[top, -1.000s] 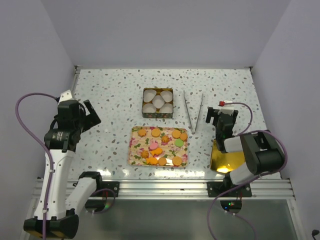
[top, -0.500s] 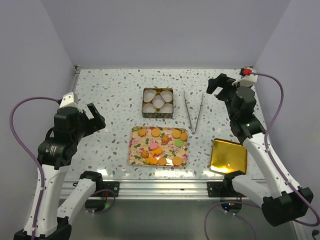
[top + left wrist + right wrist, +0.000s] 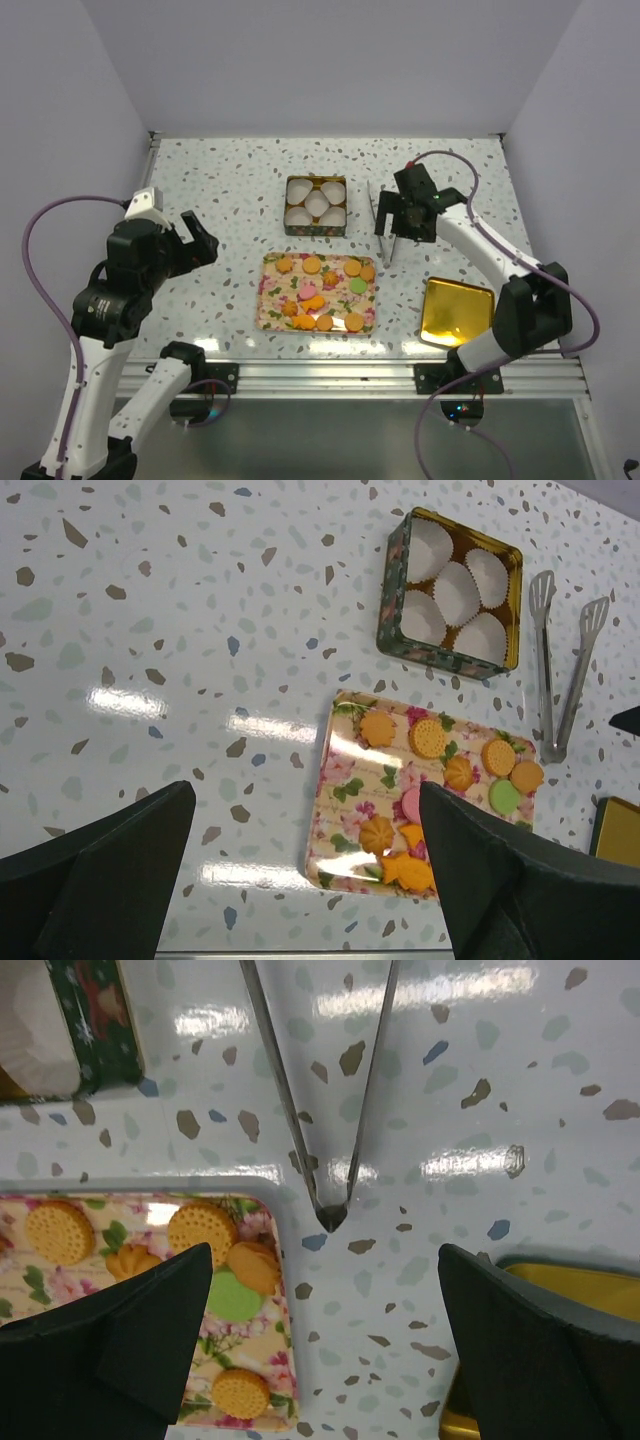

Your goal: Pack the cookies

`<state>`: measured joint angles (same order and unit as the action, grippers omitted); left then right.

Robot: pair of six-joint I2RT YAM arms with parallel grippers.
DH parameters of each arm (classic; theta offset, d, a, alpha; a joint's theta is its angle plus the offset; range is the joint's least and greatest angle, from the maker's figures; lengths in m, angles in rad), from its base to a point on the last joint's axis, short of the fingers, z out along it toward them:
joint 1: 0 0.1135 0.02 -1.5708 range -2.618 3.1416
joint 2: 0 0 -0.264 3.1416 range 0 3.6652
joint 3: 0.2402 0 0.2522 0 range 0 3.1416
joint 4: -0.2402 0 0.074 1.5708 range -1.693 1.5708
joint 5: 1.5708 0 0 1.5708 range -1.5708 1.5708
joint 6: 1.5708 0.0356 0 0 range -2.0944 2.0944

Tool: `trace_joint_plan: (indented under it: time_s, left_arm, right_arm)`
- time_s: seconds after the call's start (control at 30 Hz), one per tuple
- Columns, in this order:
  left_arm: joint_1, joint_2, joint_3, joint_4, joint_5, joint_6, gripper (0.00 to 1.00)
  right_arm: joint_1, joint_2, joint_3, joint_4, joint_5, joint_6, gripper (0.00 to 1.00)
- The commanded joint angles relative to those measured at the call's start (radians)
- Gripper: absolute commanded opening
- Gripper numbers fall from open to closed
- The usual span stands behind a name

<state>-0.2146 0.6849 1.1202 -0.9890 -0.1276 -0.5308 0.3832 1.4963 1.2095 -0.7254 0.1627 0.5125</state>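
Note:
The cookies (image 3: 312, 266) lie on a floral tray (image 3: 268, 300) at the table's near middle: mostly orange rounds, with one pink and one green. In the left wrist view the cookies (image 3: 428, 737) are spread over the same tray (image 3: 350, 780). My left gripper (image 3: 197, 240) hovers open to the left of the tray, holding nothing. My right gripper (image 3: 403, 222) hangs open above the tongs' joined end, just right of the tray's far right corner. The right wrist view shows cookies (image 3: 200, 1228) on the tray's corner (image 3: 262, 1360).
A square tin (image 3: 291, 222) holding white paper cups stands behind the tray. Metal tongs (image 3: 376, 213) lie to its right, joined end nearest me (image 3: 330, 1210). A gold lid (image 3: 458, 312) lies at the near right. Walls enclose the table on three sides.
My right arm has swung from the far right in over the tongs. My left arm has shifted slightly. Both grippers stayed open.

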Motion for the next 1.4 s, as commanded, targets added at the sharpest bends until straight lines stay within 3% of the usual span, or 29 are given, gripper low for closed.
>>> trace_joint_plan:
  time_s: [0.0, 0.67, 0.9, 1.0, 1.23, 1.37]
  left_arm:
    - [-0.012, 0.002, 0.023, 0.032, 0.026, 0.015, 1.0]
    - [-0.023, 0.08, 0.021, 0.036, -0.023, 0.049, 1.0]
    - [-0.023, 0.131, 0.018, 0.047, -0.027, 0.048, 1.0]
    - [-0.022, 0.14, 0.01, 0.055, -0.027, 0.043, 1.0]
    - [-0.022, 0.165, 0.006, 0.075, -0.017, 0.04, 1.0]
    - [-0.022, 0.162, 0.015, 0.078, -0.007, 0.041, 1.0]
  right_arm:
    - [0.01, 0.039, 0.045, -0.068, -0.061, -0.031, 0.99]
    - [-0.004, 0.475, 0.254, -0.035, 0.008, -0.069, 0.99]
    - [-0.058, 0.536, 0.277, 0.001, 0.026, -0.026, 0.98]
    - [-0.066, 0.556, 0.277, 0.021, 0.015, -0.031, 0.91]
    - [-0.064, 0.515, 0.219, 0.049, -0.008, -0.017, 0.62]
    - [-0.066, 0.472, 0.232, 0.002, 0.023, -0.037, 0.56]
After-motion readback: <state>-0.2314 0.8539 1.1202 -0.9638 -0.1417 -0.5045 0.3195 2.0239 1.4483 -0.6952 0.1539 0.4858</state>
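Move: The tongs lie open on the table with the hinge end nearest the robot; their middle is about 8 cm ahead of the right hand, in line with it sideways and some 12 cm below. The cookie box stands roughly 14 cm ahead and 21 cm left of that hand, the cookie tray 10 cm back and 21 cm left, the gold tray 16 cm back and 14 cm right. From the left hand the tongs are about 21 cm ahead, 42 cm right and 26 cm below. Down and then increasingly forward, the right hand sinks about 12 cm and reaches some 6 cm ahead onto the hinge half of the tongs, its fingers tipping some 15 degrees steeper. Once low, the wide-open fingers close to a bit over half, one coming against each arm of the tongs from outside. The left hand, empty and open, eases some 3 cm forward and 3 cm down. ##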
